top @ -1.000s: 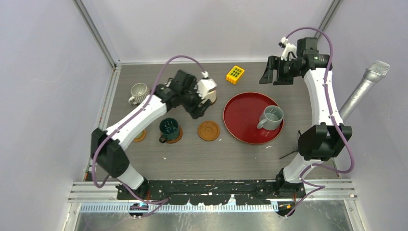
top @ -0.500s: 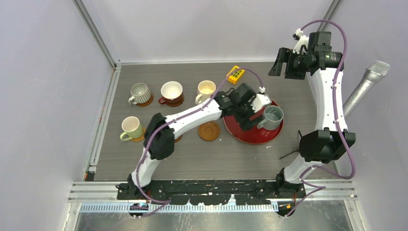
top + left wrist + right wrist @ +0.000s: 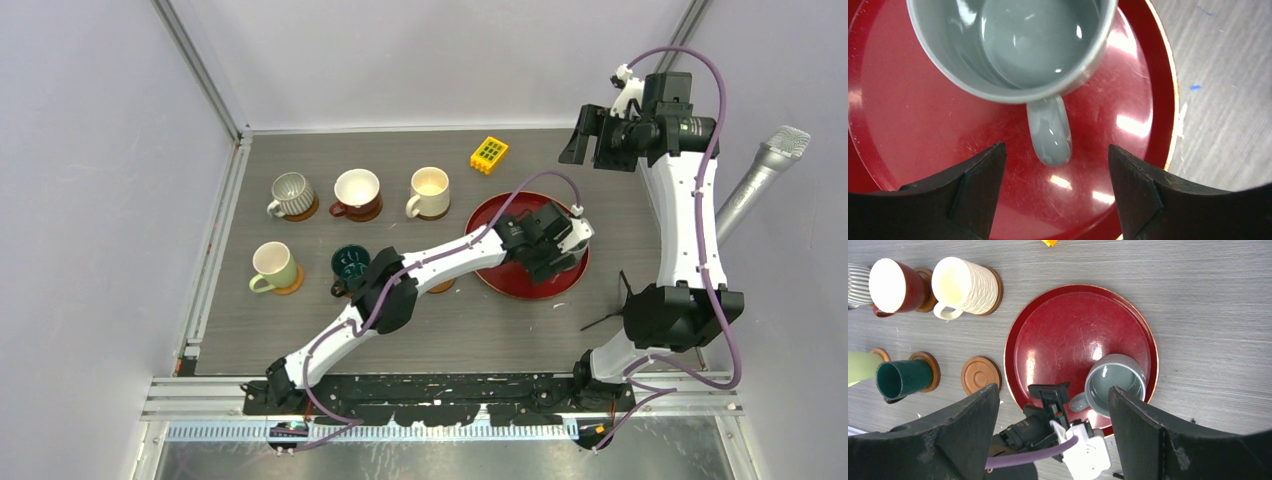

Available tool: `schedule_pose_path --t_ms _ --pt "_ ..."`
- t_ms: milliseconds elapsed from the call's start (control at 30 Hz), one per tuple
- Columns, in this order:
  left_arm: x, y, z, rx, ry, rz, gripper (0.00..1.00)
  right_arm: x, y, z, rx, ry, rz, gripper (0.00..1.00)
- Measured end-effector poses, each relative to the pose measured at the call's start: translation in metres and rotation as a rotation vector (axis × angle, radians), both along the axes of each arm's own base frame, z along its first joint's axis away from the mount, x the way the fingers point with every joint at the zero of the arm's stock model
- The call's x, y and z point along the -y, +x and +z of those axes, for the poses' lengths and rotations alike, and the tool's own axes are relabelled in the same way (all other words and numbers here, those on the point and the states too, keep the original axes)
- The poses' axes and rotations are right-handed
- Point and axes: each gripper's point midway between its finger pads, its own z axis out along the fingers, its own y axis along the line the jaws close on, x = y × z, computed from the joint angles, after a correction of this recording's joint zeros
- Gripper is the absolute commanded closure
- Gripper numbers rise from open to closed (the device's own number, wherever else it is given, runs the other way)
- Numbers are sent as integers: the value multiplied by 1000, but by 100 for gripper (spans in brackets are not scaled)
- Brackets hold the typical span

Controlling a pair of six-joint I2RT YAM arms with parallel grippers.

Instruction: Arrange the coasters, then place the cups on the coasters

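Note:
A plain grey cup [image 3: 1013, 45] stands on the red tray [image 3: 913, 125], its handle [image 3: 1049, 132] pointing at my left gripper [image 3: 1053, 155]. That gripper is open, and the handle's tip sits just between its fingertips, touching neither. From above, the left gripper [image 3: 548, 255] hides this cup. The ribbed [image 3: 290, 192], brown [image 3: 357, 190], cream [image 3: 430, 190], pale green [image 3: 272, 265] and dark teal [image 3: 352, 265] cups each stand on a coaster. One bare coaster [image 3: 980, 375] lies left of the tray. My right gripper [image 3: 590, 135] hangs open high at the back right.
A small yellow block [image 3: 489, 154] lies behind the red tray [image 3: 500, 215]. A silver microphone [image 3: 760, 180] leans in front of the right wall. My left arm stretches low across the table over the bare coaster. Walls close in the table's back and sides.
My left arm swung right from the cream cup, left standing on its coaster, to the grey cup on the tray. The right gripper rose slightly.

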Motion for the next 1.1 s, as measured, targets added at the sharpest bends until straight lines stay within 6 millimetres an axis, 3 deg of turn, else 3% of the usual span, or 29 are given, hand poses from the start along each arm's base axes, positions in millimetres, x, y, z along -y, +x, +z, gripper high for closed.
schedule_pose_path --t_ms 133,400,600,800,1100 --pt "5 11 -10 40 13 27 33 0 -7 -1 -3 -3 -3 16" --pt "2 25 -10 90 24 46 76 0 -9 -1 -4 -7 -2 16" --pt "2 30 -7 99 15 55 98 0 -9 -1 -3 -9 1 16" --pt "-6 34 -9 107 13 71 100 0 -9 -1 -3 -9 2 16" --pt "-53 34 -6 90 78 114 100 0 -9 -1 -4 -6 4 16"
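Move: The grey cup stands on the red tray, its middle about 6 cm ahead of the left gripper, 5 cm to its right and 2 cm below; its handle reaches back between the open fingers. The tray's middle is some 5 cm ahead, 1 cm left and 6 cm lower. The bare coaster lies about 19 cm left, level with the hand, 7 cm below. From the right hand, the cup is roughly 11 cm back, 1 cm left and 25 cm down. Ease the left gripper about 3 cm forward and 1 cm down so its fingers straddle the grey cup's handle, and close them on the way until they pinch it. Pause briefly with the grip held, then draw the cup by the handle some 5 cm left over the tray, towards the bare coaster, staying low. ##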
